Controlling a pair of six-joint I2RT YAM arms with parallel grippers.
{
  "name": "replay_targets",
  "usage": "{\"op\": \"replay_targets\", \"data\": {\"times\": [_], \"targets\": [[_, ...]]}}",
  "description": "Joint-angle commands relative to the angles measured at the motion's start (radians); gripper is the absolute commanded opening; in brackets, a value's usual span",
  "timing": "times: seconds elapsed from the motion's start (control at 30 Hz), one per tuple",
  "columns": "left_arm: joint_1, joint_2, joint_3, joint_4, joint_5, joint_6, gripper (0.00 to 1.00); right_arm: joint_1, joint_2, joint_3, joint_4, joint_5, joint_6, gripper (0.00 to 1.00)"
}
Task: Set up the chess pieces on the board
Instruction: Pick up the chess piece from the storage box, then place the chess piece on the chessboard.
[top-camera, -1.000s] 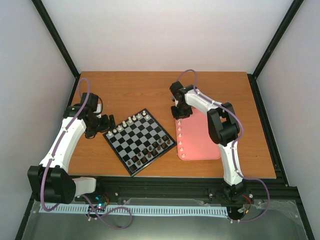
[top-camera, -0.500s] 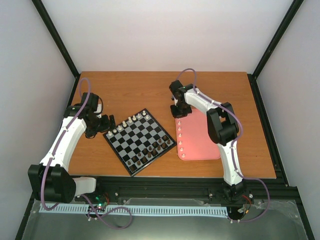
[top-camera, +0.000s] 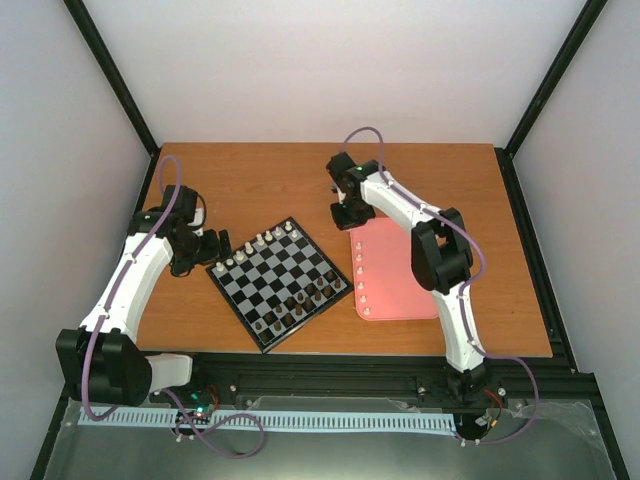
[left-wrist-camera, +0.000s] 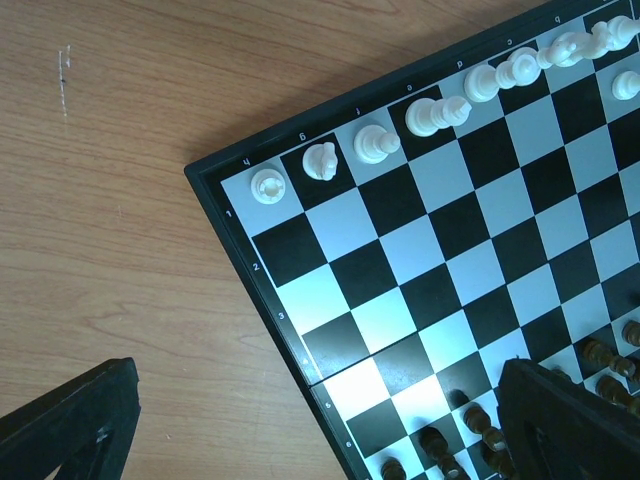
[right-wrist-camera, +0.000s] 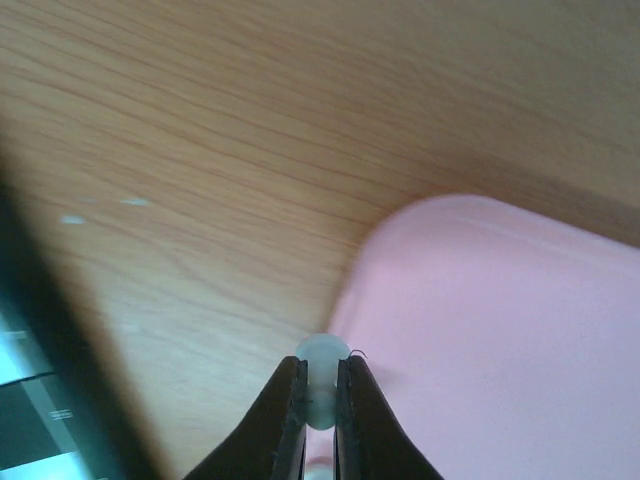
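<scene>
In the right wrist view my right gripper (right-wrist-camera: 321, 402) is shut on a small cream-white chess piece (right-wrist-camera: 321, 372), held above the corner of the pink tray (right-wrist-camera: 500, 330). From above, that gripper (top-camera: 343, 213) hangs just off the tray's far left corner. Several more white chess pieces (top-camera: 360, 272) stand in a column along the tray's left edge. The board (top-camera: 275, 275) lies at mid-table with a row of white pieces (top-camera: 262, 241) on its far-left edge and dark pieces (top-camera: 300, 300) on its near side. My left gripper (top-camera: 214, 246) is open beside the board's left corner, nothing in it.
The left wrist view looks down on the board (left-wrist-camera: 400, 250), its white back row (left-wrist-camera: 437, 113) and the dark brown pieces (left-wrist-camera: 470, 440), with bare wood to the left. The tray (top-camera: 405, 270) lies right of the board. Black frame posts edge the table.
My right gripper has shut on a white piece at the tray's far left corner and moved a little up and to the left with it. The left arm has not moved.
</scene>
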Motion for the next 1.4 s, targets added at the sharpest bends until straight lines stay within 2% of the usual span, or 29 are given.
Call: {"op": "replay_targets", "data": {"times": [0.0, 0.2, 0.47, 1.37], "targets": [[0.010, -0.006, 0.026, -0.008, 0.003, 0.024, 1.00, 0.098, -0.056, 0.123, -0.056, 0.000, -0.003, 0.03], [0.011, -0.023, 0.022, -0.010, 0.012, 0.025, 1.00, 0.187, -0.002, 0.238, -0.054, -0.063, 0.022, 0.03], [0.011, -0.031, 0.032, -0.007, 0.025, 0.027, 1.00, 0.272, 0.151, 0.429, -0.058, -0.107, 0.033, 0.03], [0.010, -0.036, 0.021, -0.003, 0.040, 0.036, 1.00, 0.277, 0.301, 0.503, 0.000, -0.152, 0.039, 0.04]]}}
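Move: The right gripper already holds a white pawn. Its likely place, the empty square b2, lies about 18 cm to its left, 3 cm back and 5 cm below. Of the board's white pieces, the a2 pawn stands 16 cm left and 1 cm back, the rook 18 cm left and 1 cm ahead, the knight 20 cm left and 1 cm back. From the left gripper, b2 is roughly 12 cm ahead, 16 cm right and 14 cm below. Swing the right gripper about 18 cm left with the pawn kept pinched, from the storage box's far left corner to the board, easing a few centimetres back. Arch up some 8 cm on the way, then sink nearly as far over b2, turning the wrist about 15 degrees counter-clockwise and tilting its left side up. ##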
